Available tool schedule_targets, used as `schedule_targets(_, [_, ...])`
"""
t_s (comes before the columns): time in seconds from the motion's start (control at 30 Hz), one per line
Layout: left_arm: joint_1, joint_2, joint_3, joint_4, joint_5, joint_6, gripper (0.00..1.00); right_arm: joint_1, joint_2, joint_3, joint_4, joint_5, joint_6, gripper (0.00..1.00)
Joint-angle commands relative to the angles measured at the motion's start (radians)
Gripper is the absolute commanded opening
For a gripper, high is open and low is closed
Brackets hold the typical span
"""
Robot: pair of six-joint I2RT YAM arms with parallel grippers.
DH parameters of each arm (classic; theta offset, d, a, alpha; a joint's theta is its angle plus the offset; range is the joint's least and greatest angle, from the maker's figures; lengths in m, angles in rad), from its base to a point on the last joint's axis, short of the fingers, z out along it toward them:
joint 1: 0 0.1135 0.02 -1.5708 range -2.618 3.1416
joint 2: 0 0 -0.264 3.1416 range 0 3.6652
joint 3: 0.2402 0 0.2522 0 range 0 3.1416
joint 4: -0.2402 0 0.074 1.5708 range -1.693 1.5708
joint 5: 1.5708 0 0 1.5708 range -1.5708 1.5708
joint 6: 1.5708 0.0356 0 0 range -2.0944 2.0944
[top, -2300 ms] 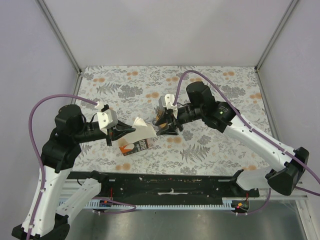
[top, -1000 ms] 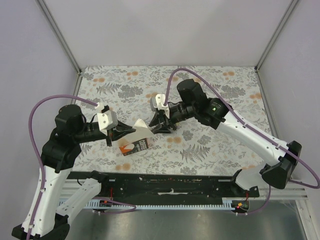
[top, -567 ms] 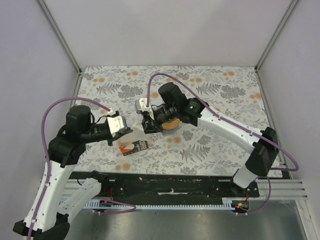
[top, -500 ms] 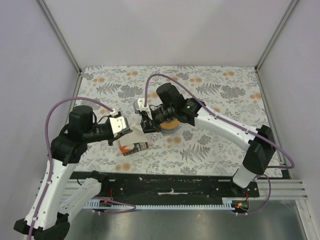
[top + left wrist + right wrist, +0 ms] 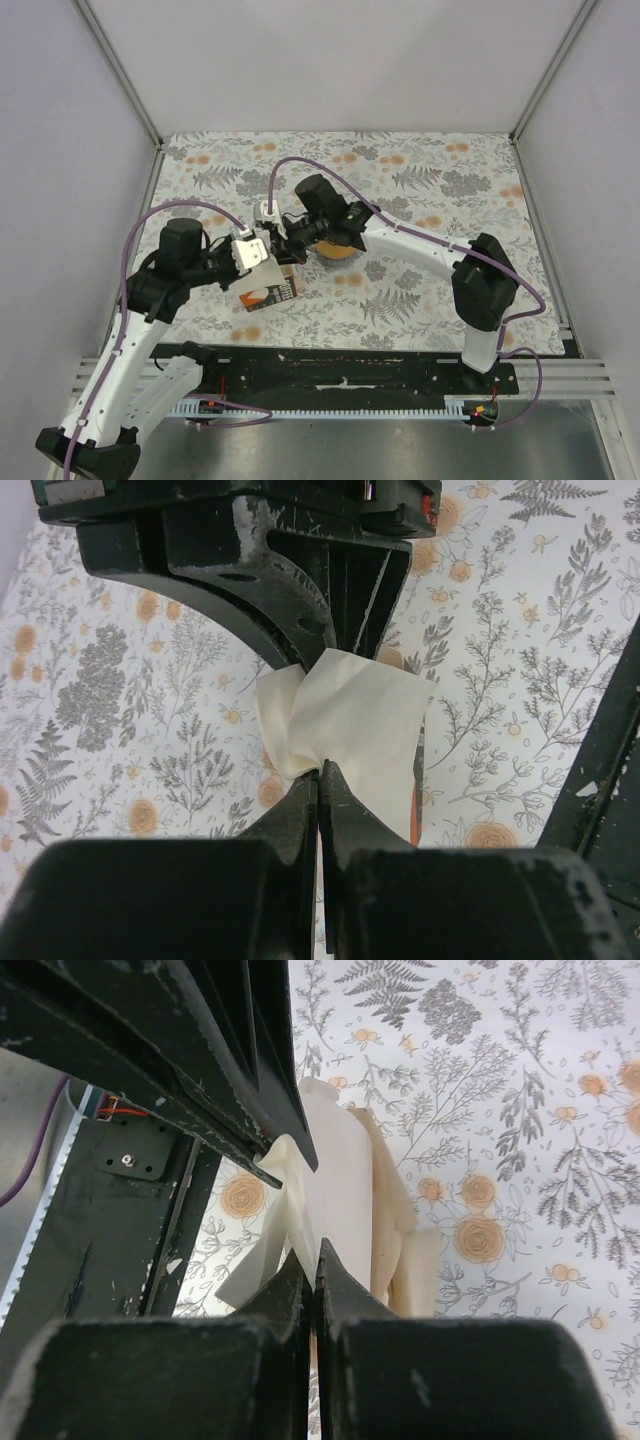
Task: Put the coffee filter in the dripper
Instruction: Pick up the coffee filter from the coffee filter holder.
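Observation:
The coffee filter (image 5: pixel 345 715) is a crumpled white paper sheet hanging in the air between both grippers. My left gripper (image 5: pixel 320 770) is shut on its near edge. My right gripper (image 5: pixel 315 1247) is shut on the opposite edge of the filter (image 5: pixel 340 1185). In the top view the left gripper (image 5: pixel 264 258) and right gripper (image 5: pixel 279 243) meet tip to tip just above the carton. In the left wrist view the right gripper's black fingers (image 5: pixel 350 590) come down onto the paper from above. I can make out the dripper as a tan ring in the top view.
An orange, white and black carton (image 5: pixel 270 293) lies on the floral tabletop (image 5: pixel 420 290) right under the grippers. The dripper's tan ring (image 5: pixel 338 250) sits beside the right arm's wrist. Metal frame posts stand at the back corners.
My right arm swung left from the tan ring to the left gripper and shut its jaws on the filter. The left arm came down with the filter still held.

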Motion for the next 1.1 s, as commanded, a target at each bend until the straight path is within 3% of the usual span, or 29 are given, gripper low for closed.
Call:
schedule_targets(0.0, [0.000,-0.010,-0.005,0.049,-0.010,0.024,0.02,0.005,-0.010,0.022,0.160,0.022,0.024,0.00])
schedule_targets(0.3, [0.000,-0.001,-0.019,0.057,-0.039,0.029,0.02,0.003,0.021,0.005,0.166,0.042,0.021,0.01])
schedule_targets(0.83, [0.002,-0.007,-0.023,0.043,-0.028,0.038,0.02,-0.006,-0.125,-0.101,0.169,0.125,0.065,0.43])
schedule_targets(1.07, [0.000,-0.010,-0.045,0.049,-0.023,0.038,0.02,-0.038,-0.204,-0.160,0.160,0.145,0.062,0.52])
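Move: Both hands already pinch the coffee filter, its middle roughly 3 cm below them, 1 cm to the left hand's right, and 1 cm back and 1 cm left of the right hand. The filter box stands about 14 cm below, some 2 cm back and 1 cm right of the left hand. The dripper is about 3 cm ahead, 13 cm right and 12 cm below the right hand. The right fingers open halfway off the filter and draw some 3 cm right and up; left keeps pinching. ##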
